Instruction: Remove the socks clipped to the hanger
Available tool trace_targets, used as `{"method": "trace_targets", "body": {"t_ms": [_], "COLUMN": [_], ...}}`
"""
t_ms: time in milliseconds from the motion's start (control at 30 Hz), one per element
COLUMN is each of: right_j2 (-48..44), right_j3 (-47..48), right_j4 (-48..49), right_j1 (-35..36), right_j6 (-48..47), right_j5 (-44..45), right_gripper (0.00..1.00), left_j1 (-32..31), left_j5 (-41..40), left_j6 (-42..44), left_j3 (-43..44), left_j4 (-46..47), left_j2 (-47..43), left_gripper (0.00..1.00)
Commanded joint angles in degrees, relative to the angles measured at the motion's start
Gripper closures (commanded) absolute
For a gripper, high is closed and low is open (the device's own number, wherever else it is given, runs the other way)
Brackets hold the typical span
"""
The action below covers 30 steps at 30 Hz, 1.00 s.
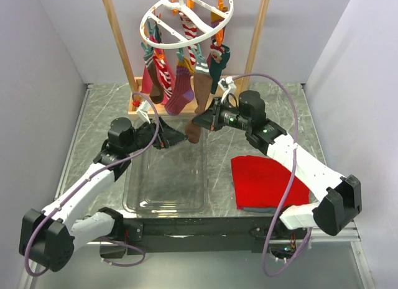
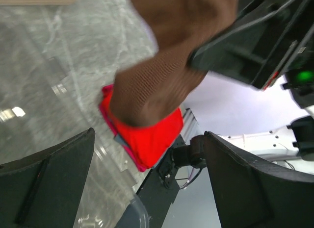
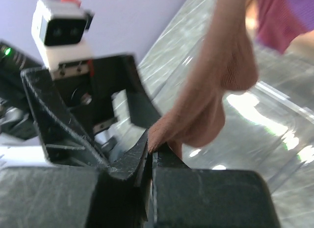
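Note:
A white round hanger (image 1: 186, 15) hangs from a wooden stand with several socks (image 1: 180, 84) clipped to it. A brown sock (image 1: 201, 93) hangs lowest, above the bin. My right gripper (image 1: 198, 121) is shut on it above the toe; in the right wrist view the brown sock (image 3: 221, 86) runs down into the pinched right gripper (image 3: 153, 144). My left gripper (image 1: 179, 138) stands open just left of that toe. In the left wrist view the brown sock (image 2: 157, 81) hangs beyond the open left gripper (image 2: 149, 135), with nothing between the fingers (image 2: 49, 179).
A clear plastic bin (image 1: 134, 199) sits on the marble table between the arms. A red folded cloth (image 1: 264, 180) lies to its right, also showing as the red cloth (image 2: 154, 137) in the left wrist view. The wooden stand posts (image 1: 118, 40) rise at the back.

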Motion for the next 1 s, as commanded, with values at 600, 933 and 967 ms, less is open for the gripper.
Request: {"method": "trace_targets", "body": {"t_ms": [600, 933, 967], "right_j2": [-4.9, 0.89, 2.12], "right_j3": [-0.88, 20.83, 22.85], "right_j4": [3.93, -22.61, -23.85], "right_j1": [1.9, 1.73, 1.81], "right_j6": [7.61, -9.43, -10.49], "right_j5": [-8.76, 12.67, 14.79], "right_gripper": [0.97, 0.32, 0.28], "left_j1": [-4.66, -4.66, -4.57], "left_j5": [3.3, 3.21, 3.21], "left_j6": [-4.8, -4.71, -4.8], "left_j3": [2.36, 4.2, 4.2], "left_j4": [16.56, 12.09, 12.09], "left_j2": [5.09, 3.51, 3.33], "left_gripper": [0.49, 0.99, 0.99]}}
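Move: The brown sock, still clipped to the hanger, is pinched in the right fingers. Its free toe is about 3 cm back and 2 cm below the right hand, and some 2 cm ahead and 3 cm right of the open left hand, at its level. The purple sock hangs roughly 17 cm ahead and 6 cm left of the right hand, level with it. The clear tray's middle is about 5 cm back, 5 cm left and 26 cm below the left hand. Drawing back about 5 cm, the right hand brings the pinched brown sock towards the left gripper, while the open left hand slides 3 cm right to meet its toe. The left fingers then shut on the toe end and rise a couple of centimetres; the right fingers open, let go, and head forward about 4 cm and up along the sock. ##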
